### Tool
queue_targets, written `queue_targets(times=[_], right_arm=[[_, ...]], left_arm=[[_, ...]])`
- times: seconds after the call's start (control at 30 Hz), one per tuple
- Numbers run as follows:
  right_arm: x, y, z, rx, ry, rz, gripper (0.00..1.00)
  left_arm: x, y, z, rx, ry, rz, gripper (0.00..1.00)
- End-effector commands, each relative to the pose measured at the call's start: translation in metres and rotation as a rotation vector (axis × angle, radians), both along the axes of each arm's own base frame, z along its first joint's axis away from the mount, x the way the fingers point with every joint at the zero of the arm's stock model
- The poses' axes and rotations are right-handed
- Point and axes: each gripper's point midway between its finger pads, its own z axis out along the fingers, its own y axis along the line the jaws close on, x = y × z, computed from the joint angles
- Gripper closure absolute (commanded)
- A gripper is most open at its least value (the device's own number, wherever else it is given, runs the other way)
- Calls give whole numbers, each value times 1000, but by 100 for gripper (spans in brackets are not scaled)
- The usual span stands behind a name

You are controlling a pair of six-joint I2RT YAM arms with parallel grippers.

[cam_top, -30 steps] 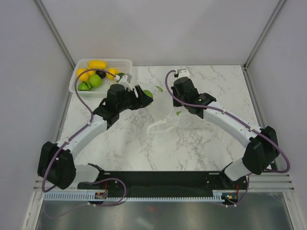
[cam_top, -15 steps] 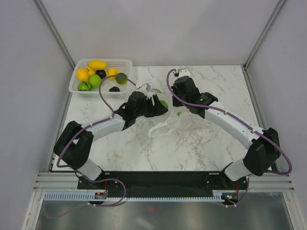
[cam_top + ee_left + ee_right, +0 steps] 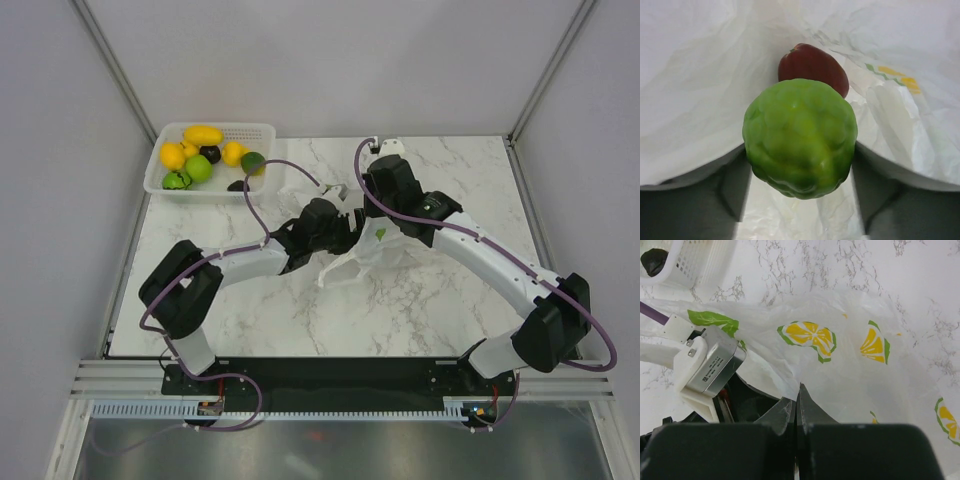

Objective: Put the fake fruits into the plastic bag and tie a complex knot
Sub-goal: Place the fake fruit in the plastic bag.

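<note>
My left gripper [image 3: 800,172] is opening around a bumpy green fake fruit [image 3: 800,137], and both are inside the mouth of the plastic bag [image 3: 700,85]. A dark red fruit [image 3: 812,67] lies deeper in the bag, just beyond the green one. My right gripper [image 3: 797,397] is shut on the bag's [image 3: 855,370] upper edge, holding the mouth up. In the top view the left gripper [image 3: 345,225] reaches into the bag [image 3: 375,258] from the left, with the right gripper [image 3: 375,215] right beside it. Several more fake fruits [image 3: 203,134] sit in the basket. No knot shows.
The white perforated basket [image 3: 262,128] stands at the back left, with a black fruit [image 3: 238,185] at its front edge. The left arm's wrist camera housing [image 3: 712,365] sits close to my right fingers. Grey walls enclose the table.
The left arm swung right from the basket, carrying the green fruit into the bag's mouth. The right gripper kept its hold on the bag's edge, barely shifting.
</note>
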Motion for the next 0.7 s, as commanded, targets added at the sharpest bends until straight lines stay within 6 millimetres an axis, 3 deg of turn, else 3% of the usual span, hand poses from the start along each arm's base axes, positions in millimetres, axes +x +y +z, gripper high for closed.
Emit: queue_targets(times=[0.0,0.07,0.13,0.33,0.4,0.43,0.53,0.63,0.67], right_arm=[[2,-7,30,43,-74,-48,100],[2,-11,30,36,-78,-59,100],[3,-11,29,32,-77,-61,100],[2,-11,24,25,-66,-60,100],[2,-12,21,19,-64,-63,100],[2,-13,21,18,-65,-66,100],[1,-16,21,13,-67,-69,100],[-1,-16,19,8,-63,-61,100],[-2,-16,17,7,-60,-58,100]], left_arm=[[13,8,33,-20,-76,57,1],[12,20,32,26,-80,85,0],[10,29,43,44,-114,92,0],[-8,43,44,112,-77,42,0],[-9,56,50,122,-83,57,1],[-12,65,62,110,-105,67,1],[-6,100,70,148,-105,125,3],[13,152,85,155,-105,237,5],[28,182,88,155,-101,318,5]])
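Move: The left hand, already in the bag's mouth with the green fruit pinched, has the bag bottom roughly 6 cm to its right, 2 cm ahead and 8 cm below. The red fruit lies in there, about 4 cm ahead, 5 cm right and 7 cm down; the white basket is some 19 cm ahead and 34 cm left, 6 cm lower. From the right hand, still gripping the rim, the bag bottom is about 4 cm back, 2 cm right and 18 cm below. Left hand opens, releases the green fruit in the bag, and withdraws some 12 cm left, 8 up. ##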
